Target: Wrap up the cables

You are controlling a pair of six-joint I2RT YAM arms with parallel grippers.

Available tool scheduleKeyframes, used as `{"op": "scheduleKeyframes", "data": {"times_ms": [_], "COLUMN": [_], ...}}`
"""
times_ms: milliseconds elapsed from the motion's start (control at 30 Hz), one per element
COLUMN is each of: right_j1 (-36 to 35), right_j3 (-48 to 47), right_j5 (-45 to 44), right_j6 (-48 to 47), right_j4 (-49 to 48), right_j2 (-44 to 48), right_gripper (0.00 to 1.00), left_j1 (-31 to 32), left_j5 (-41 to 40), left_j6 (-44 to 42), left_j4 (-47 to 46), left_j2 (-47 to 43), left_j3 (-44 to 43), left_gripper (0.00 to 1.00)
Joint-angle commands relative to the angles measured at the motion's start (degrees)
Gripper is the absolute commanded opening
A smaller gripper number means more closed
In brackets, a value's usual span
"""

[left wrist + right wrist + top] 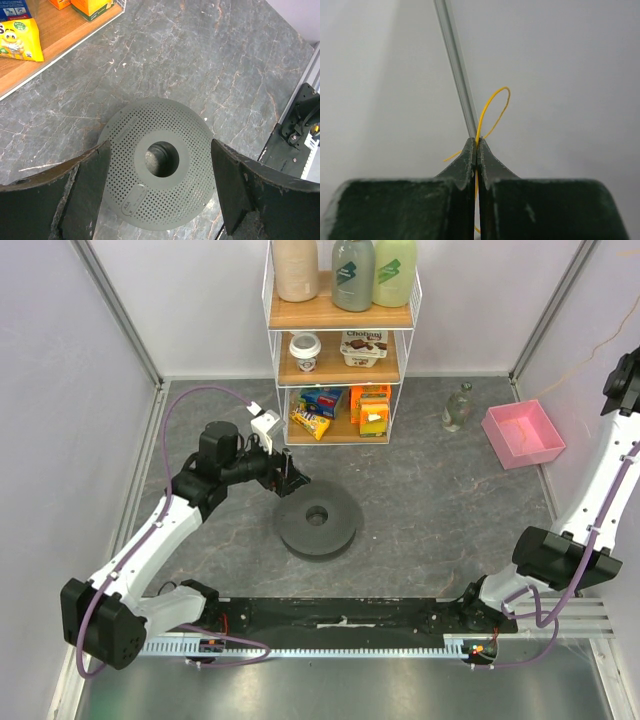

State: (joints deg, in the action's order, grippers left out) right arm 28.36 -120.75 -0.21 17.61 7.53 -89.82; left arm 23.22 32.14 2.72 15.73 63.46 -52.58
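Observation:
A thin yellow cable is pinched between the shut jaws of my right gripper. It curls into a small loop above the fingertips, and a short end sticks out to the left. From above, the right gripper is raised high at the right edge, and a faint orange strand of the cable trails beside it. My left gripper stands open over the dark grey perforated spool, one finger on each side, apart from it. The spool lies flat mid-table, with the left gripper at its far-left rim.
A wire shelf with bottles, cups and snack packs stands at the back centre. A small glass bottle and a pink tray sit at the back right. A black rail runs along the near edge. White walls close in both sides.

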Motion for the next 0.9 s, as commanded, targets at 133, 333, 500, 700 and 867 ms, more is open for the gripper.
{"op": "scheduleKeyframes", "data": {"times_ms": [133, 333, 500, 700, 867], "right_j1": [0.29, 0.29, 0.29, 0.29, 0.29], "right_j3": [-7.57, -10.46, -10.39, -16.35, -13.22], "right_j5": [-5.85, -6.12, -5.50, -7.17, -4.55], "right_j6": [2.70, 4.10, 7.79, 7.97, 10.25], "right_j4": [-12.53, -15.97, -20.88, -20.98, -21.42], "right_j2": [-0.62, -0.97, 0.17, -2.55, -0.63], "right_gripper": [0.00, 0.00, 0.00, 0.00, 0.00], "left_j1": [0.07, 0.07, 0.16, 0.16, 2.17], "left_j5": [1.79, 1.70, 1.52, 2.66, 3.98], "left_j6": [-0.26, -0.26, 0.09, -1.14, -5.53], "left_j4": [-1.05, -1.05, -1.40, -0.96, -0.61], "left_j2": [-1.50, -1.50, -1.59, -1.59, -0.97], "left_j3": [-2.18, -2.44, -2.36, -3.58, -7.18], "left_gripper": [0.87, 0.87, 0.87, 0.86, 0.84]}}
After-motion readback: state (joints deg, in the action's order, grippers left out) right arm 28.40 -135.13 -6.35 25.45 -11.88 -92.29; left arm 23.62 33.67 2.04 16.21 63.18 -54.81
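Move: The right hand, up high with the orange cable already pinched, has the pink bin it is pulling from far below: about 12 cm ahead, 8 cm to its left and nearly 60 cm down. The glass bottle stands some 16 cm to the left of the bin and 4 cm farther out. The grey disc is roughly 58 cm left of this hand and 11 cm back. From the left hand the bin lies about 25 cm ahead and 54 cm to the right, 20 cm lower. The right hand keeps climbing away from the pink bin, rising about 15 cm while drawing back some 9 cm towards its base and, from partway on, edging a little left, with the shut fingers still pinching the orange cable. As it goes, the wrist tips the fingers steadily up by some 30 degrees so that they end pointing steeply upwards, slowing towards the end, while the open, empty left hand waits by the grey disc and only starts a small lift at the very end. ##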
